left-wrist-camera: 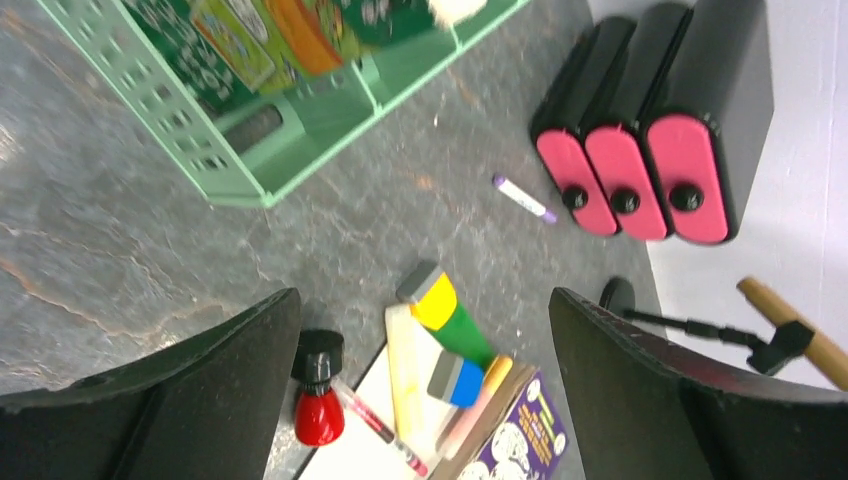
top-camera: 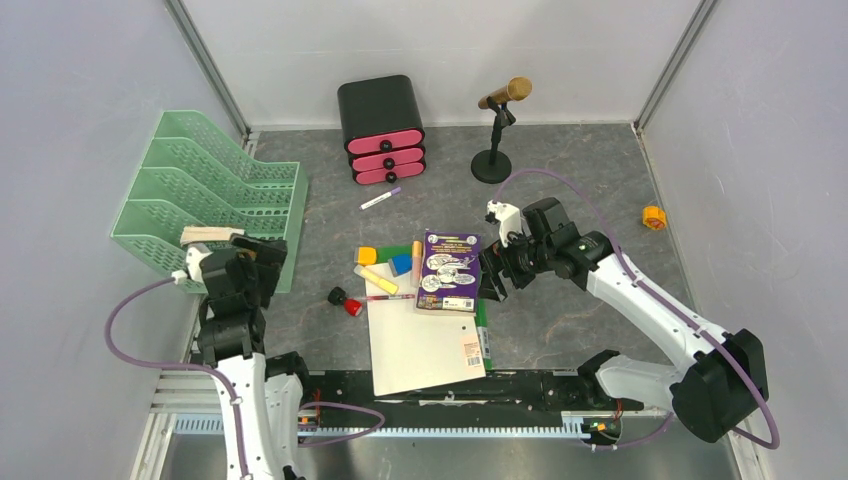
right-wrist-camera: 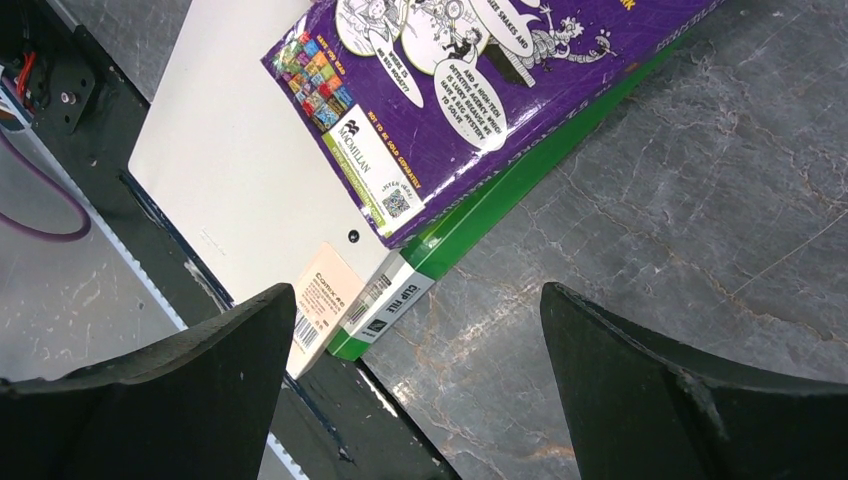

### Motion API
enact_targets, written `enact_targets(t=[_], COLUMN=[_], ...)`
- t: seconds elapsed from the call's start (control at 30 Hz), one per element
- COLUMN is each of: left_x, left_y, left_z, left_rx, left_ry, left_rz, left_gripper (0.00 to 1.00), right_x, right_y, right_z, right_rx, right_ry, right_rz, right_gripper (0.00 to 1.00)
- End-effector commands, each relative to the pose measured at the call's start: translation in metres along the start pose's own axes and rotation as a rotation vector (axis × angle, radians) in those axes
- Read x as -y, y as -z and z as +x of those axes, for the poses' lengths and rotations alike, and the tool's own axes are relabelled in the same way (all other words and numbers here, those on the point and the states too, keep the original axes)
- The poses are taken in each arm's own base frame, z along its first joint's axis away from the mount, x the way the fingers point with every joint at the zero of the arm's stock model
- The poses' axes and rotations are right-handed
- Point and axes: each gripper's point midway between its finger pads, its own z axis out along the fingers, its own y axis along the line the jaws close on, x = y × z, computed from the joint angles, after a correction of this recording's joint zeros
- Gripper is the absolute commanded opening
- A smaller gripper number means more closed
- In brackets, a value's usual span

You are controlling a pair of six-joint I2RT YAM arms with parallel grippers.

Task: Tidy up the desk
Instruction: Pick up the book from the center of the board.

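Observation:
The desk [top-camera: 570, 190] is a dark-grey marbled surface. At its middle a purple book [top-camera: 450, 270] lies on a white pad [top-camera: 420, 345], with a green clip file [right-wrist-camera: 470, 215] under both. My right gripper [top-camera: 497, 275] hovers open at the book's right edge, with bare desk [right-wrist-camera: 600, 250] between its fingers. My left gripper [top-camera: 215, 252] stands open at the front of the mint-green tray [top-camera: 200, 185], holding nothing. A colourful book [left-wrist-camera: 250, 40] lies in the tray.
Left of the purple book lie a yellow eraser [top-camera: 366, 256], a blue eraser [top-camera: 401, 264], an orange marker [top-camera: 416, 262], a red pen [top-camera: 388, 297] and a red bottle [top-camera: 346, 301]. Black drawer box [top-camera: 383, 130], microphone stand [top-camera: 497, 125] and a white marker [top-camera: 380, 198] are further back. An orange roll [top-camera: 654, 217] lies right.

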Motion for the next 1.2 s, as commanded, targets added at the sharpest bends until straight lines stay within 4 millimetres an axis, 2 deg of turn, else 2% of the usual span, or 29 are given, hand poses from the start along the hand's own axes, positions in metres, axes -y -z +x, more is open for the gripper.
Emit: enact_targets(t=[0.0,0.1,0.23,0.37,0.5,0.67,0.87,1.0,1.17], left_x=[0.021,0.026,0.025,0.014,0.008,0.005,0.006,0.002,-0.007], left_y=[0.007,0.010,0.013,0.015,0.022,0.033,0.036,0.035,0.031], left_z=[0.032,0.054,0.079,0.099,0.113,0.122,0.125,0.122,0.130], left_rx=[-0.164,-0.270,-0.397,-0.482,-0.540,-0.597,-0.638,-0.650,-0.730], left_ry=[-0.024,-0.048,-0.055,-0.051,-0.072,-0.124,-0.189,-0.251,-0.306], left_rz=[0.167,0.240,0.296,0.307,0.336,0.366,0.368,0.315,0.227], left_gripper=[0.99,1.00,1.00,1.00,1.00,1.00,1.00,1.00,1.00], right_x=[0.003,0.004,0.009,0.012,0.006,0.003,0.003,0.003,0.002], right_y=[-0.001,-0.003,-0.014,-0.024,-0.034,-0.040,-0.043,-0.044,-0.044], right_z=[-0.004,-0.001,0.018,0.034,0.044,0.048,0.052,0.053,0.051], right_rx=[0.026,0.023,-0.015,-0.033,-0.073,-0.076,-0.091,-0.093,-0.084], right_ry=[0.027,0.025,-0.008,-0.031,-0.064,-0.087,-0.109,-0.116,-0.118], right_rz=[0.011,0.014,0.011,0.001,-0.059,-0.086,-0.095,-0.099,-0.105], right_gripper=[0.98,0.98,0.98,0.98,0.98,0.98,0.98,0.98,0.98])
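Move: The purple book's middle lies about 8 cm left of the right hand, 6 cm ahead and 10 cm below; the orange highlighter is some 7 cm left and 4 cm ahead of that middle. From the left hand the book is about 32 cm right, 3 cm ahead, 16 cm lower. On the left hand's way, roughly 17 cm below it, the red-black tool sits 12 cm right and 2 cm back, the yellow marker 18 cm right and 3 cm ahead. The right hand sinks about 6.5 cm beside the book's right edge and eases some 2.5 cm back towards the near right corner, tilting around 10 degrees, fingers still wide open and short of contact, then holds there. Meanwhile the left hand swings away from the green rack to the right towards the book, some 12 cm across, dropping 5.5 cm and drawing back 3 cm to above the red-black tool, its wide-open fingers turning roughly 40 degrees clockwise as it rolls right side down to near the desk clutter. ##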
